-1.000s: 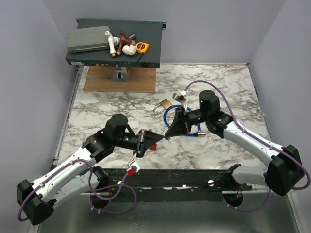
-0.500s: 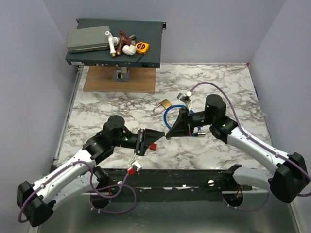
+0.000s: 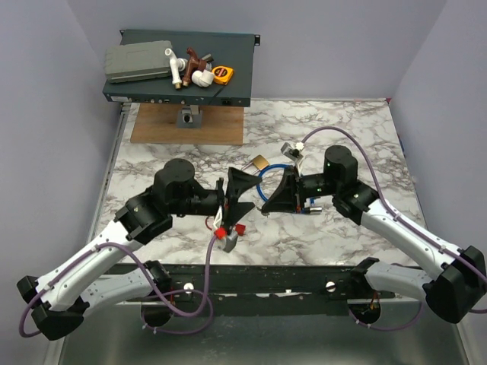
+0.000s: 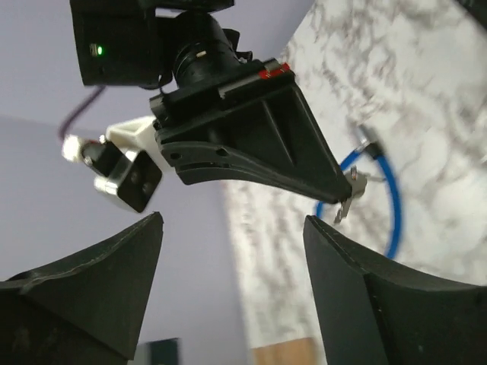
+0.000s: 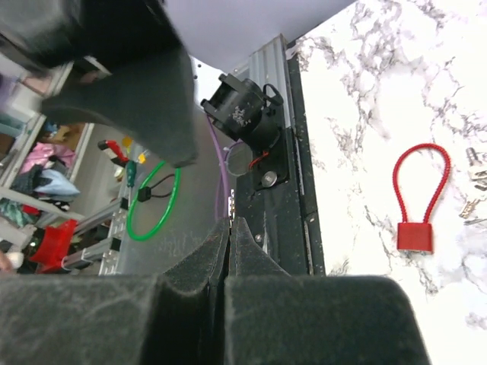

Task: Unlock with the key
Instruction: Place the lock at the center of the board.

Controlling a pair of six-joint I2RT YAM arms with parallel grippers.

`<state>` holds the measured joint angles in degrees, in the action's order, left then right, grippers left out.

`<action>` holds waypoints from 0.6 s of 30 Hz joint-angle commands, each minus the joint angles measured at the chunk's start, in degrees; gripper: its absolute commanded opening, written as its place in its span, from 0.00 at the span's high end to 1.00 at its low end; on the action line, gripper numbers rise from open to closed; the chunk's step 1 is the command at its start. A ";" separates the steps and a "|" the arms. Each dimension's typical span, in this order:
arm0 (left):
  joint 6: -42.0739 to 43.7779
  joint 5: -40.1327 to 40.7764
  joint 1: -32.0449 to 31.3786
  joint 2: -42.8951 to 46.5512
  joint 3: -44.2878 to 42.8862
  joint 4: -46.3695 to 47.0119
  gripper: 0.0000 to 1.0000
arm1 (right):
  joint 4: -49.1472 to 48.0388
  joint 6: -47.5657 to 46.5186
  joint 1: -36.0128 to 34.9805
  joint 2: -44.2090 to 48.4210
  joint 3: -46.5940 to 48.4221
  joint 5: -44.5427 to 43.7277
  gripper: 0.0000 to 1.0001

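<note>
A tiny silver key point(image 4: 351, 192) sticks out of the tips of my right gripper point(image 3: 264, 211), which is shut on it above the marble. In the right wrist view the pads of that gripper point(image 5: 230, 224) are pressed together. A small red lock point(image 5: 415, 236) with a thin red cord loop lies flat and free on the table point(image 3: 238, 228). My left gripper point(image 3: 251, 194) hovers open, level with the right gripper's tips and facing them, with nothing between its fingers point(image 4: 232, 220). The brass padlock point(image 3: 259, 162) and the blue cable lock point(image 3: 274, 179) lie just behind.
A dark rack unit point(image 3: 179, 68) piled with fittings sits at the back left above a wooden board point(image 3: 186, 125). The black mounting rail point(image 3: 266, 277) runs along the near edge. Small silver pieces point(image 5: 475, 163) lie on the marble near the red lock.
My left gripper has opened wide and turned and moved up, away from the red lock on the table. The right gripper stays shut on the key, shifted slightly.
</note>
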<state>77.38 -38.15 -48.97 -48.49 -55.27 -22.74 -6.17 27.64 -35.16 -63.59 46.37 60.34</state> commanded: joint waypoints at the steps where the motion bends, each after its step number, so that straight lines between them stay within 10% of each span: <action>1: -34.51 -2.92 1.35 -5.58 -8.62 -11.18 0.31 | 9.34 -8.32 -0.35 0.71 5.39 -3.88 0.99; 7: -48.93 -6.18 4.49 -6.88 -7.93 -8.16 0.55 | 17.06 -13.49 -0.31 1.08 9.87 -5.82 0.99; 18: -60.99 -10.10 7.62 -8.89 -8.08 0.43 0.65 | 20.50 -16.47 -0.35 0.80 14.27 -6.13 0.99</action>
<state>23.40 -44.49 -41.41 -57.45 -62.94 -26.92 11.90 13.04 -35.20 -63.31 58.72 54.92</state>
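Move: About 4 cm to the right of the left hand's open fingers, some 5 cm below and 1 cm back, the key sticks out of the right gripper, which still holds it. From the right hand, the left gripper is about 6 cm to the left, 5 cm higher and 1 cm ahead. On the table some 26 cm below the left hand are the red cable lock, about 3 cm left and 1 cm back, and the brass padlock, roughly 17 cm ahead and 4 cm right. Rolling about its own fingers, which keep pointing right, the left hand swings its top side forward by nearly 60 degrees. It bobs up 2 cm, then sinks to end about 2 cm lower, bringing its half-closing fingers in line with the key. The right hand, shut on the key, lifts it about 3 cm and takes it 1.5 cm forward, tipping slightly. A grip by the left fingers can't be made out. ##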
